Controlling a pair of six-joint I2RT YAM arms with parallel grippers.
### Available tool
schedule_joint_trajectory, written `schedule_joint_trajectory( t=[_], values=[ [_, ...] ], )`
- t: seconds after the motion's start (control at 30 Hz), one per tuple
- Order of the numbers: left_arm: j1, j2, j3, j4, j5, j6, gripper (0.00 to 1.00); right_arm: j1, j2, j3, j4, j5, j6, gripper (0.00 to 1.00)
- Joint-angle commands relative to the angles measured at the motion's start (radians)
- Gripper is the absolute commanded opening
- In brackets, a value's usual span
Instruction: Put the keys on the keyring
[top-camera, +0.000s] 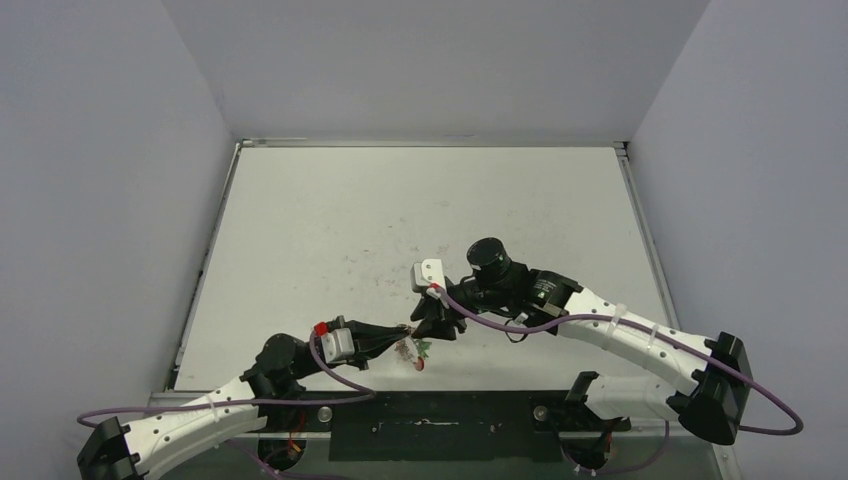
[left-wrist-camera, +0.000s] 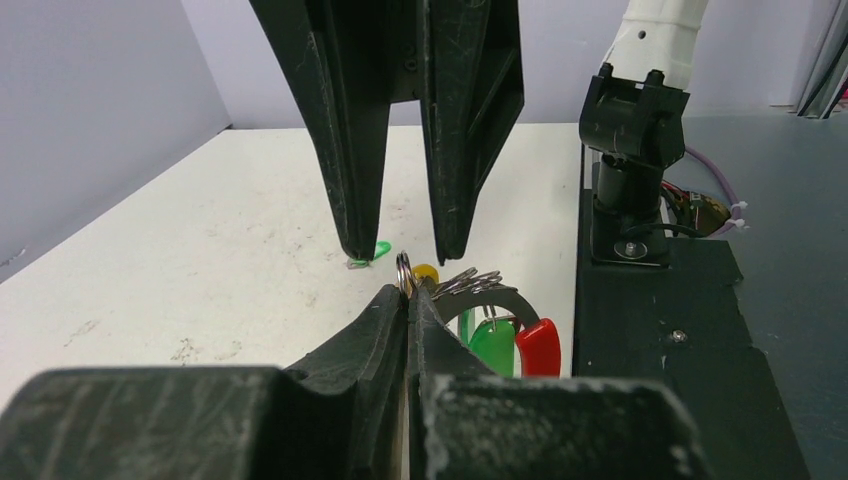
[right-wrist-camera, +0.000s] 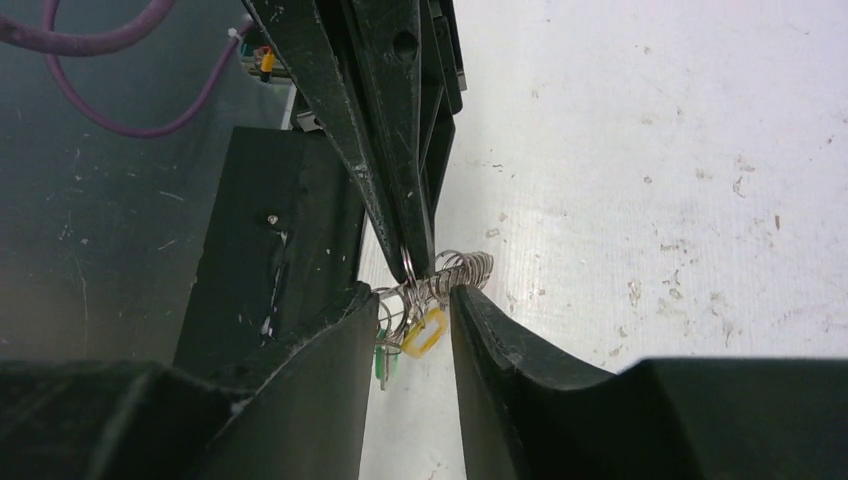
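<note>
The keyring (right-wrist-camera: 468, 268), a silvery coiled wire, hangs in a bundle well above the table near the front edge. My left gripper (left-wrist-camera: 408, 292) is shut on a small silver ring (left-wrist-camera: 402, 268) of that bundle. Keys hang from it: a yellow head (right-wrist-camera: 424, 333), a green head (left-wrist-camera: 492, 345) and a red plastic piece (left-wrist-camera: 540, 348). My right gripper (right-wrist-camera: 415, 297) is open, one finger on each side of the coil and the yellow key. In the top view both grippers meet over the bundle (top-camera: 413, 352). A small green piece (left-wrist-camera: 375, 250) shows by one right fingertip.
The black base plate (left-wrist-camera: 650, 330) with the right arm's mount (left-wrist-camera: 630, 150) runs along the table's front edge. Purple cables (top-camera: 500, 325) loop around both arms. The white table (top-camera: 400, 220) stretches back to grey walls.
</note>
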Motion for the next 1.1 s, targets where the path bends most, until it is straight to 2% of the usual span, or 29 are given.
schedule_joint_trajectory(
  t=[0.0,0.07,0.17,0.23,0.27,0.5,0.57,0.67,0.9,1.07],
  values=[
    [-0.003,0.007,0.011,0.111,0.023,-0.018,0.0,0.0,0.03,0.007,0.105,-0.059,-0.002,0.29],
    [-0.003,0.009,0.013,0.111,0.024,-0.015,0.0,-0.002,0.04,0.006,0.1,-0.053,-0.011,0.21],
    [-0.004,0.009,0.014,0.112,0.024,-0.013,0.0,-0.004,0.052,0.003,0.097,-0.053,-0.02,0.18],
    [-0.004,0.007,0.014,0.11,0.024,-0.012,0.0,-0.004,0.059,0.004,0.092,-0.06,-0.024,0.04],
    [-0.004,0.006,0.014,0.108,0.024,-0.011,0.0,-0.004,0.062,0.006,0.086,-0.062,-0.026,0.0],
    [-0.004,-0.024,0.018,0.064,0.008,-0.002,0.01,-0.004,0.063,0.054,-0.001,-0.031,-0.037,0.0],
    [-0.004,-0.049,0.031,-0.007,-0.019,0.006,0.14,-0.003,0.067,0.086,-0.067,0.001,-0.047,0.0],
    [-0.003,-0.091,0.069,-0.153,-0.062,0.034,0.25,0.005,0.088,0.143,-0.177,0.058,-0.061,0.0],
    [-0.003,-0.109,0.172,-0.396,-0.11,0.091,0.37,0.064,0.182,0.292,-0.4,0.206,-0.065,0.0],
    [-0.003,-0.037,0.246,-0.509,-0.081,0.123,0.38,0.115,0.263,0.401,-0.513,0.288,-0.049,0.0]
  ],
)
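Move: The small wire loop that carries the keyring stands just out of my shut left fingertips, about 1 cm to their right and level with them. From my open right hand, whose fingers straddle the loop, it is about 1 cm left and 1 cm below. The coiled keyring hangs some 5 cm beneath the loop and 2 cm nearer my bases. The red tag lies about 3 cm farther back than the ring's middle and the green tag about 1 cm farther back, both a little lower. I ease my right hand about 1 cm left and 1 cm down and shut its fingers on the wire loop while my left still holds it. Only then do I open my left fingers and draw that hand about 1.5 cm forward and 1 cm left, off the loop. My right keeps its pinch, tips its fingertips some 20 degrees further down and sinks another centimetre. ##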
